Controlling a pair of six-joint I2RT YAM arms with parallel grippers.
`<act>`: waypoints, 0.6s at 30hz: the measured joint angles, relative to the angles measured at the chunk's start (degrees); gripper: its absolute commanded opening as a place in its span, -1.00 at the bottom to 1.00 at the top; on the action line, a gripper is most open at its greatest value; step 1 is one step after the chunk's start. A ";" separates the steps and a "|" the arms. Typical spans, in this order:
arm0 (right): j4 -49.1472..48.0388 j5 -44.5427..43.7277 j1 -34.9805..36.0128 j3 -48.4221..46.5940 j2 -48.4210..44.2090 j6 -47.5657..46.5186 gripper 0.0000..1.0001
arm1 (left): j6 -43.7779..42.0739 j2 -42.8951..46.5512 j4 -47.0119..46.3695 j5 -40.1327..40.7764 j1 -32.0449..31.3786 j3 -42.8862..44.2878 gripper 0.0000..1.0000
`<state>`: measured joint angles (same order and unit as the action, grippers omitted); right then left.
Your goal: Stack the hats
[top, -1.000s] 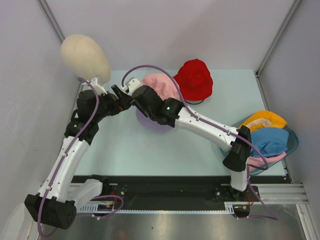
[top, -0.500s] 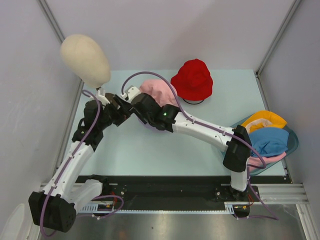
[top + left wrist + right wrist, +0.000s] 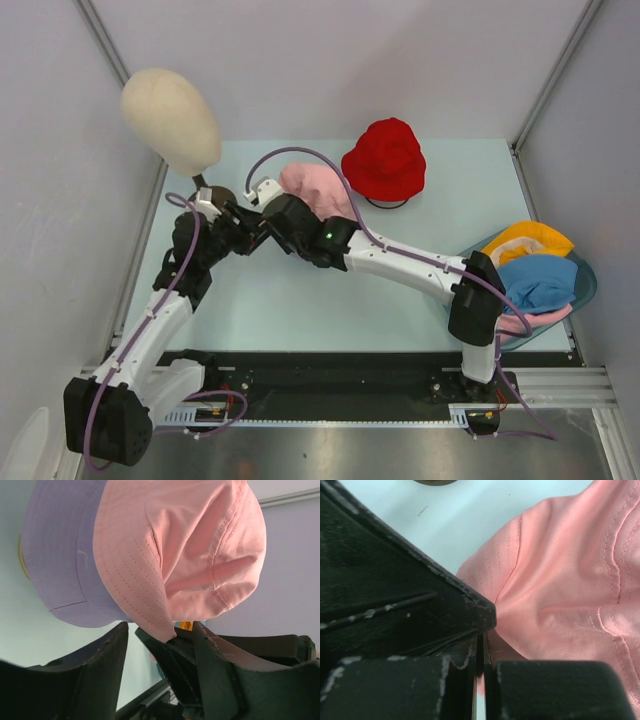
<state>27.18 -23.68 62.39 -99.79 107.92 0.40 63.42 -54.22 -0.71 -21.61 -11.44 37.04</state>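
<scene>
A pink hat (image 3: 318, 188) sits over a lilac hat (image 3: 60, 565) at the table's middle left. My right gripper (image 3: 262, 207) is shut on the pink hat's brim (image 3: 560, 580), as the right wrist view (image 3: 487, 630) shows. My left gripper (image 3: 240, 215) meets it from the left. Its jaws stand apart (image 3: 160, 627), with the brim tip and a right finger between them. A red hat (image 3: 385, 160) lies at the back. The orange hat (image 3: 530, 240) and blue hat (image 3: 540, 282) lie piled at the right on another pink one (image 3: 535, 320).
The beige mannequin head (image 3: 170, 118) stands at the back left on a dark base (image 3: 214, 194), close to both grippers. A teal tray (image 3: 587, 285) holds the right-hand pile. Grey walls enclose the table on three sides.
The right gripper has carried the pink brim a little lower. The left arm has come up to it and its jaws have narrowed around the brim tip.
</scene>
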 measured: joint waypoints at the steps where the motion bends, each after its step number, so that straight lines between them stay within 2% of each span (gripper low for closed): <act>1: -0.22 0.04 0.15 0.28 -0.13 0.15 -0.90 | 0.79 -0.02 -0.92 -0.20 0.00 -0.52 -0.03; 2: -0.57 0.04 0.28 0.59 -0.26 0.31 -0.88 | 1.40 -0.11 -1.53 -0.46 0.00 -0.79 -0.10; 3: -0.81 0.07 0.37 0.83 -0.37 0.50 -0.85 | 1.84 -0.17 -2.01 -0.74 0.00 -0.94 -0.30; 5: -1.25 0.11 0.44 1.01 -0.57 0.79 -0.80 | 2.75 -0.35 -3.10 -1.16 0.00 -1.16 -0.50; 6: -1.53 0.15 0.44 1.03 -0.68 1.05 -0.78 | 3.10 -0.42 -3.87 -1.18 0.00 -1.46 -0.69; 7: -1.68 0.20 0.44 1.07 -0.81 1.18 -0.68 | 3.72 -0.44 -4.48 -1.25 0.00 -1.68 -0.78; 8: -1.73 0.28 0.44 1.11 -0.87 1.27 -0.59 | 4.17 -0.44 -5.11 -1.36 0.00 -1.79 -0.97; 9: -1.84 0.52 0.44 1.22 -0.87 1.46 -0.50 | 4.28 -0.44 -5.66 -1.40 0.00 -1.81 -0.99; 10: -1.86 0.66 0.44 1.27 -0.87 1.60 -0.23 | 4.59 -0.55 -5.86 -1.44 -0.02 -1.81 -0.99; 13: -2.21 1.66 0.44 2.03 -1.44 2.36 0.41 | 4.72 -1.42 -6.38 -1.40 0.00 -1.95 -0.99; 16: -2.10 3.91 0.63 3.85 -2.97 2.51 0.56 | 4.70 -2.75 -6.62 -1.29 0.13 -2.19 -0.99; 18: -1.79 5.97 0.76 5.70 -4.96 2.51 0.57 | 4.48 -3.50 -6.43 -1.27 0.68 -2.19 -0.99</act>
<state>25.39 -17.72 63.16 -94.08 102.96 2.92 67.90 -57.71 -7.14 -22.87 -10.76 34.85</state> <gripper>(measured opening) 0.768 0.016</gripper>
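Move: The pink hat's middle lies about 7 cm ahead of the left hand and 9 cm to its right, roughly level with it; one brim edge already reaches back between its open fingers. From the right hand, still gripping that edge, the pink hat sits likewise some 7 cm ahead and 9 cm right, and the purple hat underneath about 6 cm ahead, 10 cm right and 6 cm lower. The red hat is roughly 17 cm ahead and 24 cm right of the right hand, some 5 cm lower. Almost in place, the left hand shuts its half-open fingers and pinches the pink hat's brim edge beside the right fingertips, then edges about 1 cm forward and dips about as much. Once the left fingers are closed, the right fingers open wide, letting go of the brim, and that hand draws back some 3 cm from the hat. ##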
